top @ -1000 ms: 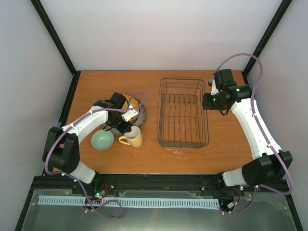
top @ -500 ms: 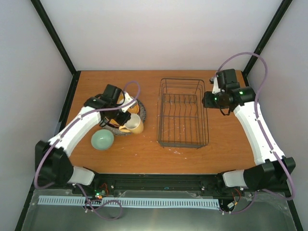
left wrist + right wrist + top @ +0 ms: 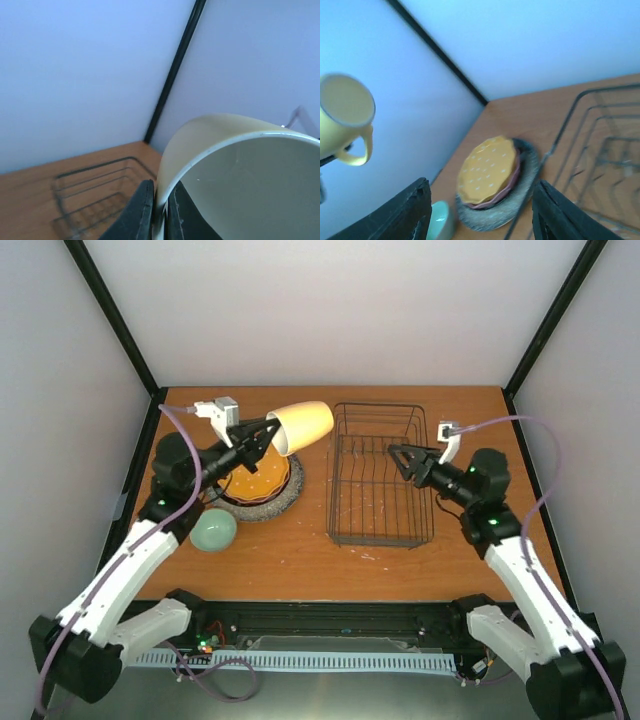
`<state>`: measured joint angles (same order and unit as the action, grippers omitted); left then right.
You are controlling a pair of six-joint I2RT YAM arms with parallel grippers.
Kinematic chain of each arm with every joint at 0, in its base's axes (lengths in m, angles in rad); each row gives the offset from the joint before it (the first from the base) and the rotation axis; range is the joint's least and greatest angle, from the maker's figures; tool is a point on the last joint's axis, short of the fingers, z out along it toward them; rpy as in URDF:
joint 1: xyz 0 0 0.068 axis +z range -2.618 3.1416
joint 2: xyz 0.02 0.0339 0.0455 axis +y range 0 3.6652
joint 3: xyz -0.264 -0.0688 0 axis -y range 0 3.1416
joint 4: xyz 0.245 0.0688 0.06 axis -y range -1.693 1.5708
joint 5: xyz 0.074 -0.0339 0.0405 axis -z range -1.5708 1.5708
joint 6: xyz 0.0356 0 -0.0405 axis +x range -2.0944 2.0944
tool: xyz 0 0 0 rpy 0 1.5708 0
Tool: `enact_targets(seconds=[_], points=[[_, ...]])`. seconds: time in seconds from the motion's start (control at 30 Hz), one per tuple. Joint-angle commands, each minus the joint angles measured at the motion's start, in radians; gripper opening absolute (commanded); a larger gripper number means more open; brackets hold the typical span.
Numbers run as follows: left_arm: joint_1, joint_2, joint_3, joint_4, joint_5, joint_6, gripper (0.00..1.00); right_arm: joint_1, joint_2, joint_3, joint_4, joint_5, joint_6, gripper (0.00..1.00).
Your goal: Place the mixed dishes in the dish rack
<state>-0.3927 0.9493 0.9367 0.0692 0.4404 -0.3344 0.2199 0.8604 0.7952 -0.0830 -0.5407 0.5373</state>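
Observation:
My left gripper (image 3: 268, 436) is shut on the rim of the yellow mug (image 3: 302, 424), held tipped on its side in the air between the plate stack and the dish rack (image 3: 380, 476). In the left wrist view the fingers (image 3: 142, 210) pinch the mug wall (image 3: 220, 150), one inside and one outside. The orange dotted plate (image 3: 256, 480) lies on the dark-rimmed plate (image 3: 514, 181) and the grey speckled plate (image 3: 288, 496). The pale green bowl (image 3: 213, 530) sits in front of them. My right gripper (image 3: 398, 454) hangs open and empty over the rack, pointing left.
The rack (image 3: 600, 145) holds nothing that I can see. The enclosure's walls and black frame posts (image 3: 115, 325) close in the table at the back and sides. The right wrist view shows the mug (image 3: 345, 112) high at the left.
The left arm has lifted the mug off the table and carried it up and right toward the rack. The right gripper moved from the rack's right edge to over the rack.

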Motion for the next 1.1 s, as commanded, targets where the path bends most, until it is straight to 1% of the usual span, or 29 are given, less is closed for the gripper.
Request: enact_targets(seconds=[0.0,0.07,0.13,0.23,0.33,0.43,0.47,0.53,0.6,0.7,0.87,1.07], points=[[-0.001,0.061,-0.128,0.6,0.094,-0.467,0.01,0.055,0.069,-0.202,0.674,-0.219,0.365,0.55],[0.0,0.083,-0.168,0.712,0.091,-0.549,0.01,0.087,0.088,-0.247,0.82,-0.238,0.417,0.55],[0.0,0.106,-0.196,0.817,0.091,-0.62,0.01,0.109,0.133,-0.25,0.934,-0.297,0.452,0.55],[0.0,0.169,-0.219,0.989,0.115,-0.745,0.0,0.134,0.214,-0.259,1.105,-0.336,0.51,0.58],[0.0,0.247,-0.214,1.132,0.161,-0.882,0.01,0.152,0.323,-0.266,1.342,-0.36,0.615,0.61],[-0.003,0.315,-0.232,1.301,0.168,-1.025,0.01,0.167,0.451,-0.255,1.547,-0.364,0.713,0.62],[-0.004,0.331,-0.237,1.342,0.168,-1.057,0.01,0.171,0.482,-0.256,1.596,-0.353,0.736,0.63],[-0.006,0.347,-0.242,1.367,0.167,-1.096,0.01,0.182,0.528,-0.25,1.674,-0.338,0.769,0.62],[-0.01,0.352,-0.246,1.362,0.164,-1.106,0.01,0.199,0.558,-0.226,1.689,-0.34,0.773,0.61],[-0.012,0.344,-0.255,1.345,0.157,-1.105,0.01,0.235,0.566,-0.194,1.615,-0.353,0.707,0.57],[-0.019,0.31,-0.257,1.236,0.146,-1.049,0.01,0.276,0.551,-0.165,1.458,-0.336,0.583,0.58],[-0.027,0.273,-0.277,1.175,0.117,-1.015,0.01,0.325,0.57,-0.105,1.369,-0.334,0.521,0.58]])
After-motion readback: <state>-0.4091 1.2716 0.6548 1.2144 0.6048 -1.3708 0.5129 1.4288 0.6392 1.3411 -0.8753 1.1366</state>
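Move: My left hand already pinches the yellow mug by its wall, high over the table, with the mug's middle about 5 cm to its right and 2 cm ahead. The right hand's open fingers lie some 25 cm to its right, level fore and aft, and 7 cm lower; the orange plates stand about 8 cm left, 9 cm ahead and 35 cm below. From my right hand the mug is about 20 cm left, 3 cm ahead and 8 cm up, and the dish rack's middle about 8 cm ahead, 1 cm left and 27 cm down. I swing my right hand about 13 cm left and some 4 cm back towards the held mug, dipping and rising again early on, turning it counter-clockwise with its left side rolling up; its fingers stay open. My left hand keeps its pinch, eases about 3 cm right to meet it with a short dip, and rolls its right side up some 40 degrees while turning clockwise, presenting the handle. ##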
